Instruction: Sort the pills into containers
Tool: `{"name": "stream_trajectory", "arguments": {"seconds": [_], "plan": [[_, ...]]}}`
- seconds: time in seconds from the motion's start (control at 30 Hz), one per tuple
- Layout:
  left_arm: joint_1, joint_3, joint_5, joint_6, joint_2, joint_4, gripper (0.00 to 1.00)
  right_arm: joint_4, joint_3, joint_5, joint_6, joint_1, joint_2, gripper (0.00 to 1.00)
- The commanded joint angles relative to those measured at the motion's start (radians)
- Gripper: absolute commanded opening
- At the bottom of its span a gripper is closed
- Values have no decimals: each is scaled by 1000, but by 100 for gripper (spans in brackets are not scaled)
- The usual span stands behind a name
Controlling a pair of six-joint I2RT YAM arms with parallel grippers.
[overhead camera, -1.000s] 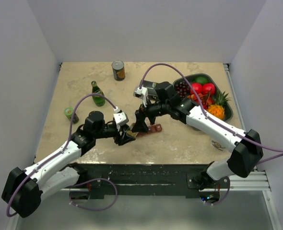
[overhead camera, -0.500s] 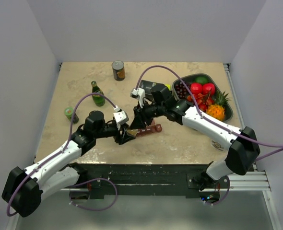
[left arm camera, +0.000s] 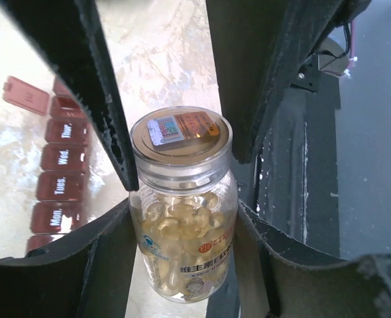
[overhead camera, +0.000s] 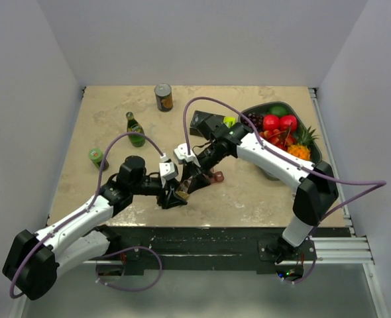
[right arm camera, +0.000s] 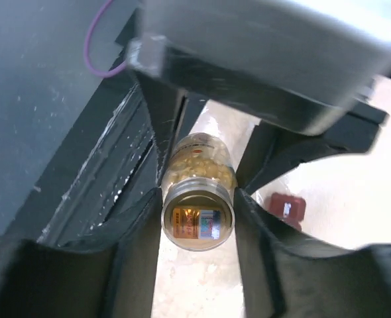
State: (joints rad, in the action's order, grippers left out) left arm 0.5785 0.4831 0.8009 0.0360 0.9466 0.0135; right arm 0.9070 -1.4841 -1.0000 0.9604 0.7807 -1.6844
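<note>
A clear pill bottle full of yellow softgel pills stands up between the fingers of my left gripper, which is shut on its body. My right gripper comes from above and is shut on the bottle's gold cap; its fingers flank the cap in the left wrist view. In the top view both grippers meet near the table's front edge, left gripper and right gripper. The dark red containers lie just beside the bottle, one lid flipped open; they also show as containers.
A green glass bottle, a tin can and a small green jar stand at the back left. A grey fruit tray and a black-and-green box are at the back right. The black frame runs along the near edge.
My right gripper swung toward the near edge and down over the bottle and closed on its cap. The left gripper kept its grip on the bottle and barely moved.
</note>
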Motion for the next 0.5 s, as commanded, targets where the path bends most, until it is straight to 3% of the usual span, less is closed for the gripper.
{"name": "stream_trajectory", "arguments": {"seconds": [0.0, 0.07, 0.1, 0.13, 0.3, 0.47], "plan": [[-2, 20, 28, 5, -14, 92, 0, 187, -10, -81, 201, 6, 3, 69], [-2, 20, 8, 13, -16, 83, 0, 123, 10, -88, 106, -14, 29, 83], [-3, 18, 1, 15, -14, 82, 0, 97, 18, -98, 71, -36, 61, 96], [-2, 22, -2, 16, -9, 82, 0, 28, 39, -101, -21, -47, 75, 99], [-2, 31, -35, 13, -2, 75, 0, -167, 138, -86, -321, -96, 163, 99], [-2, 43, -127, -13, -6, 72, 0, -489, 255, 67, -667, -95, 232, 99]]}}
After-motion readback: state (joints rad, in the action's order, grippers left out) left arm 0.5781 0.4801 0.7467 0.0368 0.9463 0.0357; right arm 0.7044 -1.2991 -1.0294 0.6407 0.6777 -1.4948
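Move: The right fingers are already closed round the cap of the pill bottle, whose middle sits right at that hand's point; the brown pill box lies about 6 cm ahead of it, 3 cm to its right and 16 cm below. From the left hand, which still grips the bottle's body, the cap is roughly 3 cm to the right, 1 cm ahead and 3 cm above, and the pill box some 7 cm ahead, 5 cm to the right and 13 cm below. The right hand lets go of the cap, spreading its fingers from less than half open to fully wide while it dips about 1 cm back and down, then draws off to the right and up, swinging forward again, to end some 4 cm from where it began as its wrist turns about 15 degrees, mostly clockwise. The left hand keeps its steady grip on the bottle's body and eases about 1 cm forward, its wrist turning only a few degrees. ##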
